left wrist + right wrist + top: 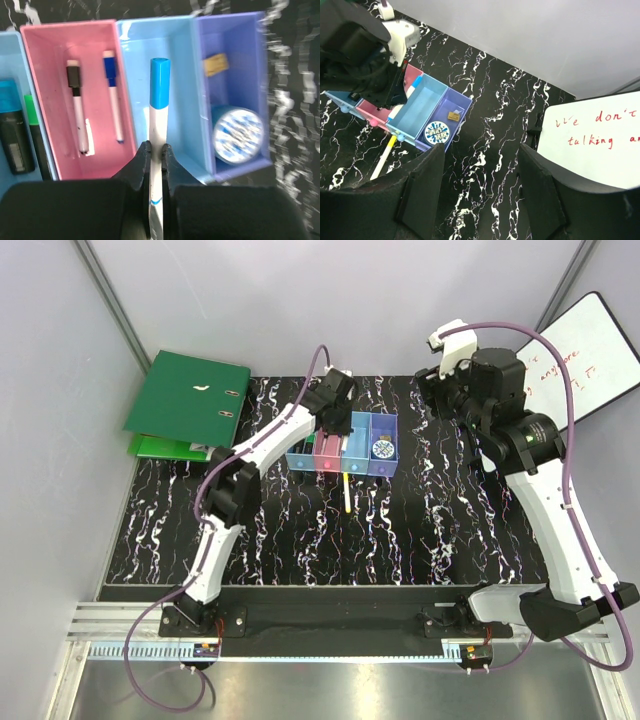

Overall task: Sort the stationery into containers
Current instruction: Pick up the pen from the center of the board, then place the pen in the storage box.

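Observation:
My left gripper (156, 150) is shut on a white pen with a blue cap (160, 85). It holds the pen over the inner light blue bin (185, 100) of the containers (343, 448). The pink bin (50, 100) holds two thin pens, one black-capped (75, 100) and one blue-capped (111, 85). A round blue-white disc (238, 136) lies in the violet bin (235, 40). Dark markers (15, 135) sit in the far-left bin. A white stick with a yellow end (347, 493) lies on the table in front of the bins. My right gripper (480, 147) hangs open and empty, high to the right of the bins.
A green ring binder (188, 395) lies at the back left corner. A whiteboard with red writing (585, 365) leans at the back right. Grey walls close in the table on three sides.

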`<action>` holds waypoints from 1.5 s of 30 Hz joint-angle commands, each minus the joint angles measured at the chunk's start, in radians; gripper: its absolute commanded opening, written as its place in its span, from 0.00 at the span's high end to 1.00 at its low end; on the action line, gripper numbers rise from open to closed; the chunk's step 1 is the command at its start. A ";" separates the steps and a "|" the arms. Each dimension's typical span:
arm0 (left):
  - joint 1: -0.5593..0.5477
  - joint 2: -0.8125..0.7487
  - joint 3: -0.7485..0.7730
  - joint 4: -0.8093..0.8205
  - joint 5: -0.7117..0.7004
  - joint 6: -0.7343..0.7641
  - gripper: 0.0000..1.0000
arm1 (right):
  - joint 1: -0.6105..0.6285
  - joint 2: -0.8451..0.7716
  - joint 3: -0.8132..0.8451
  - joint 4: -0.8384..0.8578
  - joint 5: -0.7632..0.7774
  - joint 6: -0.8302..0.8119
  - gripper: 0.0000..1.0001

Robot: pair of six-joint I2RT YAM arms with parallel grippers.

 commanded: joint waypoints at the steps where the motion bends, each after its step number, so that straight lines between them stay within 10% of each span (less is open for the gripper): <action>1: 0.013 0.052 0.097 0.034 0.004 0.011 1.00 | -0.020 -0.029 0.001 0.016 -0.009 0.002 0.32; 23: 0.003 0.129 0.117 0.090 0.044 0.005 1.00 | -0.066 -0.046 -0.004 0.012 -0.027 0.020 0.33; 32: 0.002 0.138 0.117 0.101 0.080 0.014 0.67 | -0.072 -0.052 -0.015 0.012 -0.035 0.025 0.32; 45: 0.013 -0.027 0.074 0.113 0.165 0.071 0.59 | -0.075 -0.049 -0.119 -0.057 -0.148 0.137 0.35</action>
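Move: The pen is already pinched in the left fingers, and its place, the empty light-blue compartment, has its middle about 3 cm to that hand's right, level with it in reach and some 8 cm below. The pink compartment lies about 4 cm left, the purple one about 9 cm right and 1 cm back; the yellow pen is about 13 cm back on the board. From the right hand the light-blue compartment is some 11 cm ahead, 18 cm left and 35 cm down. Still gripping the white pen with its blue cap, the left hand dips about 3 cm towards the light-blue compartment, eases some 2 cm forward while lifting a little, then sinks again to nearly 4 cm below its start, with hardly any tilt of the wrist. There the fingers open to a bit over a third and let go of the pen, while the hand drifts right, some 3 cm in all, and stays low over the compartment. ##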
